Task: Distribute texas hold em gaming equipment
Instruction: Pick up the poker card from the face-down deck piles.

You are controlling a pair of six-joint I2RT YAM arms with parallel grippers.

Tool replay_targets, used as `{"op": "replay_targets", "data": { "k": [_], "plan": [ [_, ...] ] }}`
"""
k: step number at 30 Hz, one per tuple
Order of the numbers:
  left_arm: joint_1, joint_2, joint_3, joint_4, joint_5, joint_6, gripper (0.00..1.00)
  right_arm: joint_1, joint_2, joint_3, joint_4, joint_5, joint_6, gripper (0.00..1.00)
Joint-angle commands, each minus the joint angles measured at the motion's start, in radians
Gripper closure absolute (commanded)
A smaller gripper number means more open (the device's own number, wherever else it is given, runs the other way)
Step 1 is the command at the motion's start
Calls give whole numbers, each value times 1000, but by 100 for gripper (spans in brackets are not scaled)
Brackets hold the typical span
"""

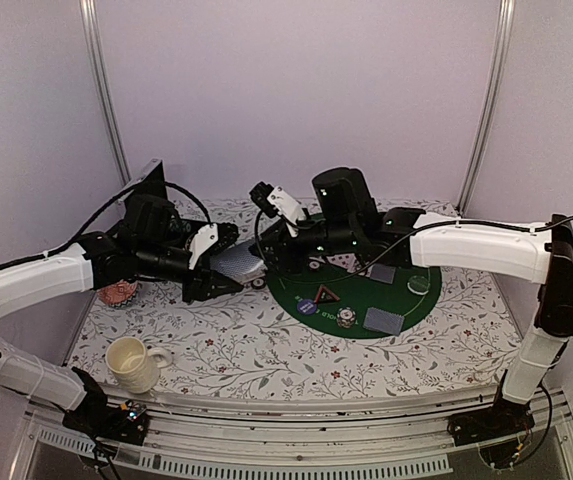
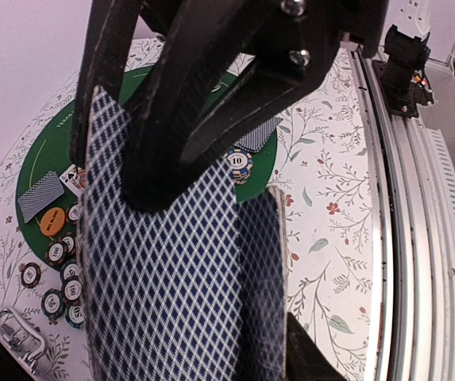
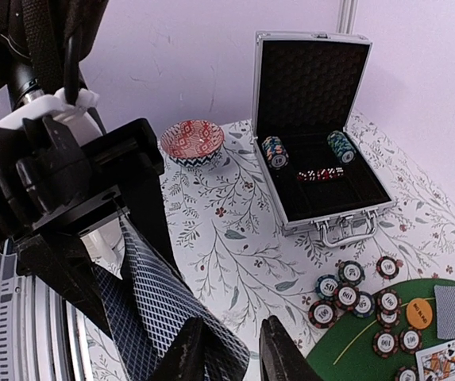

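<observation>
My left gripper (image 1: 221, 266) is shut on a fanned deck of blue-backed playing cards (image 1: 238, 262), held above the table left of the green mat (image 1: 406, 305). In the left wrist view the deck (image 2: 179, 270) fills the frame under that gripper (image 2: 116, 178). My right gripper (image 1: 265, 257) is at the deck's free end. In the right wrist view its jaws (image 3: 231, 332) stand narrowly open, with the top card's corner (image 3: 171, 305) reaching between them. Poker chips (image 3: 346, 294) lie by the mat, an orange button (image 3: 419, 315) and a dealt card (image 3: 451, 311) on it.
An open aluminium case (image 3: 322, 143) holds chips and red dice. A pink patterned dish (image 3: 193, 141) sits beside it. A cream mug (image 1: 131, 362) stands near the front left. On the mat lie two face-down cards (image 1: 386, 320), a chip stack (image 1: 346, 317), a blue button (image 1: 308, 307) and a triangular marker (image 1: 324, 293).
</observation>
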Motion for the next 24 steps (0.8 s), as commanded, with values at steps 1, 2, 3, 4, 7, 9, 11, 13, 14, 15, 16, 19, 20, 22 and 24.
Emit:
{"op": "replay_targets", "data": {
  "k": [1,2,3,4,7,9,11,13,14,15,16,19,20,22,24],
  "plan": [
    [-15,-20,-5,10,8,5,62,4,-20,25,-78,-7,2,77],
    [-15,-20,-5,9,8,5,62,2,-22,28,-83,-6,5,78],
    [-15,-20,-5,10,8,5,62,4,-26,28,-85,-4,5,80],
    [-14,-20,-5,10,8,5,62,3,-29,29,-88,-3,6,84],
    [-15,-18,-5,10,8,6,62,4,-42,30,-103,-5,1,90],
    [-15,-18,-5,10,9,5,62,2,-49,33,-117,-6,0,92],
    [-15,-17,-5,10,8,5,62,3,-56,33,-128,-5,-2,94],
    [-14,-17,-5,9,8,4,62,4,-60,33,-138,-2,-4,96],
    [-15,-17,-5,10,8,4,62,3,-62,34,-143,-1,-5,97],
    [-15,-17,-5,10,8,4,62,3,-63,36,-152,2,-4,97],
    [-15,-17,-5,10,9,4,62,4,-65,39,-162,9,-4,97],
    [-15,-17,-5,10,8,4,62,4,-72,48,-192,29,-4,97],
    [-15,-17,-5,10,9,4,62,4,-77,47,-196,32,-6,97],
    [-15,-17,-5,9,9,3,62,4,-86,48,-206,29,-9,97],
    [-15,-17,-5,10,9,4,62,3,-99,50,-218,31,-15,97]
  ]
}}
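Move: The card to be taken is on the deck that the left hand already holds up. The deck's middle is about 5 cm left of the right hand, 1 cm back and 1 cm lower, with its free edge almost at the fingertips. From the left hand it is 2 cm right and 1 cm ahead, level. On the table some 20 cm below the right hand, the black chips lie 20 cm ahead and 3 cm left, the purple chip 9 ahead and 8 right. Back and down by about 1 cm, the right hand closes its nearly shut fingers fully and pinches a card at the deck's free edge. It then draws away to the right, nearly 2 cm in all, rising again slightly while the fingers tip down some 5 degrees. The left hand stays in place and keeps its grip on the deck. ##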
